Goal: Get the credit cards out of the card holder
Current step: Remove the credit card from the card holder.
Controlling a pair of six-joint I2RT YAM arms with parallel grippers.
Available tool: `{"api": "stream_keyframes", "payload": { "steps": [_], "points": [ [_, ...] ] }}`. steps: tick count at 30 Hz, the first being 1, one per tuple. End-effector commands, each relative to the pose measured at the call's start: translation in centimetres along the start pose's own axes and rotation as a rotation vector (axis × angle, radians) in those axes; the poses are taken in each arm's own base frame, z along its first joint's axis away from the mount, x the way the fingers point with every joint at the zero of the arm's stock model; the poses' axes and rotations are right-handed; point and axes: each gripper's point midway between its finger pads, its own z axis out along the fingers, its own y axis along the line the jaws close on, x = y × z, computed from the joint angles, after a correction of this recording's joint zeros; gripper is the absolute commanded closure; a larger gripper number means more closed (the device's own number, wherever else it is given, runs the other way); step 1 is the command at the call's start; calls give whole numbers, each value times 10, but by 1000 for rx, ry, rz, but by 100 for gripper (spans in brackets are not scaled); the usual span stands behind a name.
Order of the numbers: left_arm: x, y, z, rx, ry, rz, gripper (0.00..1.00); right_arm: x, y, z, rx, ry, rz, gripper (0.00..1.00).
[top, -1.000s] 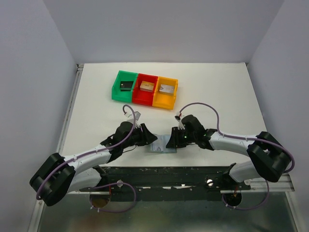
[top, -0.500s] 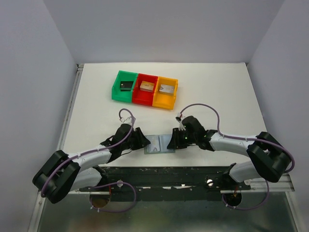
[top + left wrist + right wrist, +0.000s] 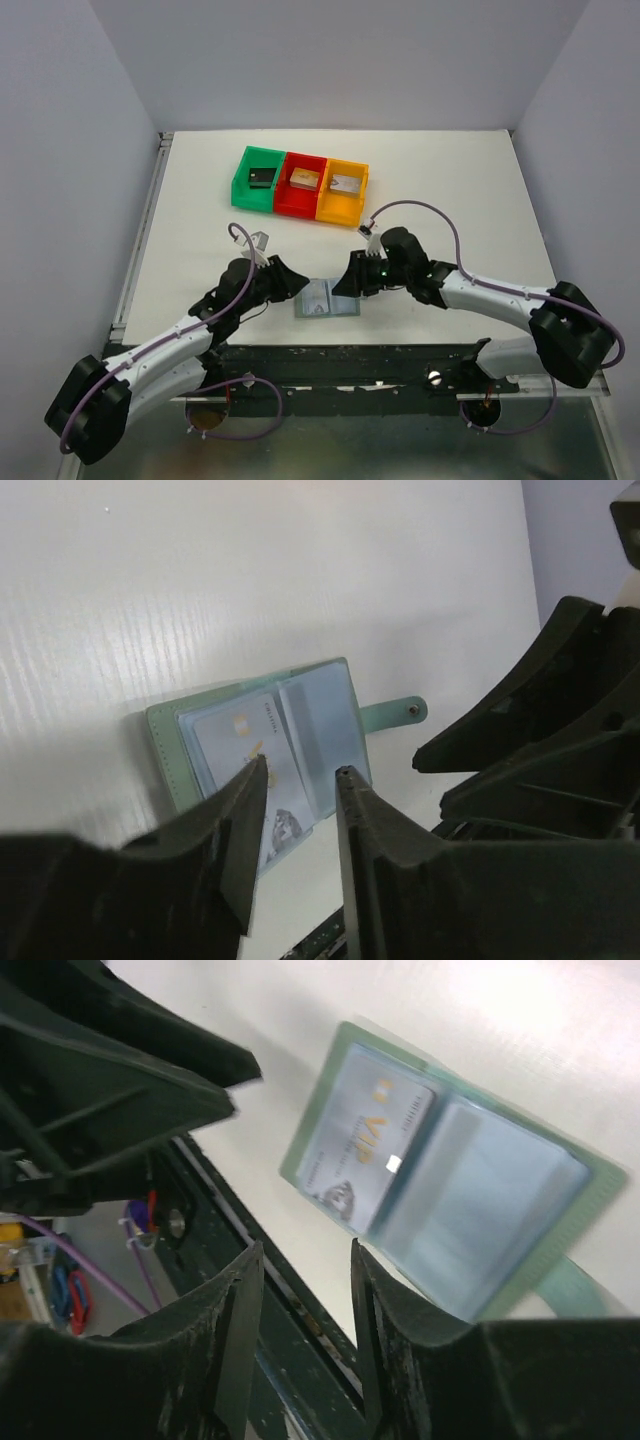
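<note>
The card holder (image 3: 325, 299) lies open and flat near the table's front edge, its pale blue-grey pockets facing up and its side tab (image 3: 395, 713) sticking out. A silvery-grey credit card (image 3: 235, 745) sits inside one pocket, and it also shows in the right wrist view (image 3: 365, 1145) with gold lettering. The other pocket (image 3: 470, 1210) looks hazy and I cannot tell what it holds. My left gripper (image 3: 299, 285) is open and empty just left of the holder. My right gripper (image 3: 344, 282) is open and empty above its right pocket. Neither touches it.
A green bin (image 3: 257, 178), a red bin (image 3: 303, 183) and an orange bin (image 3: 344, 192) stand in a row at the back, each with a small block inside. The dark front rail (image 3: 330, 360) runs just below the holder.
Both grippers have drawn back from the card holder, the left one to the left and the right one up and away. The holder now lies open, shifted slightly left.
</note>
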Motion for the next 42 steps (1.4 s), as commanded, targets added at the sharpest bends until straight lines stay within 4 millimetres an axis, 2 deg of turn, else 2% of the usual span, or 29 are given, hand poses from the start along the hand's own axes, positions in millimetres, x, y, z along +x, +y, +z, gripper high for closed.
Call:
{"api": "stream_keyframes", "payload": {
  "steps": [1, 2, 5, 10, 26, 33, 42],
  "points": [
    [18, 8, 7, -1, 79, 4, 67, -9, 29, 12, -157, 20, 31, 50],
    [22, 13, 9, -19, 97, 2, 73, -7, 30, 16, -169, 30, 49, 49],
    [32, 32, 10, -94, 117, -21, 83, -4, 27, 25, -185, 47, 87, 48],
    [40, 48, 10, -146, 127, -31, 90, 0, 25, 38, -205, 73, 127, 48],
    [46, 54, 12, -158, 141, -38, 92, 16, -4, 60, -121, 124, 185, 49],
    [39, 53, 7, -160, 111, -13, 92, 15, -8, 65, -106, 111, 212, 49],
    [43, 60, 8, -185, 125, -11, 92, 17, -10, 69, -104, 114, 247, 50]
  ]
}}
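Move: The left hand hovers about 7 cm above the card holder's left border, which lies some 2 cm back and level sideways; the credit card is about 4 cm to that hand's right and 2 cm back. From the right hand the credit card lies about 6 cm left, 1 cm ahead and 6 cm below. The empty pocket, the holder's right half, lies about 7 cm to the card's right, level with it fore and aft. The right hand's forward fingertip comes down against the credit card's spine-side edge, near its back end; the half-open hand sinks some 5.5 cm, goes about 4 cm left and rolls roughly 15 degrees. Meanwhile the left hand shuts its fingers almost fully and lowers about 6 cm, drifting slightly back and tipping down some 10 degrees, to rest its closed tips on the holder's left border. ##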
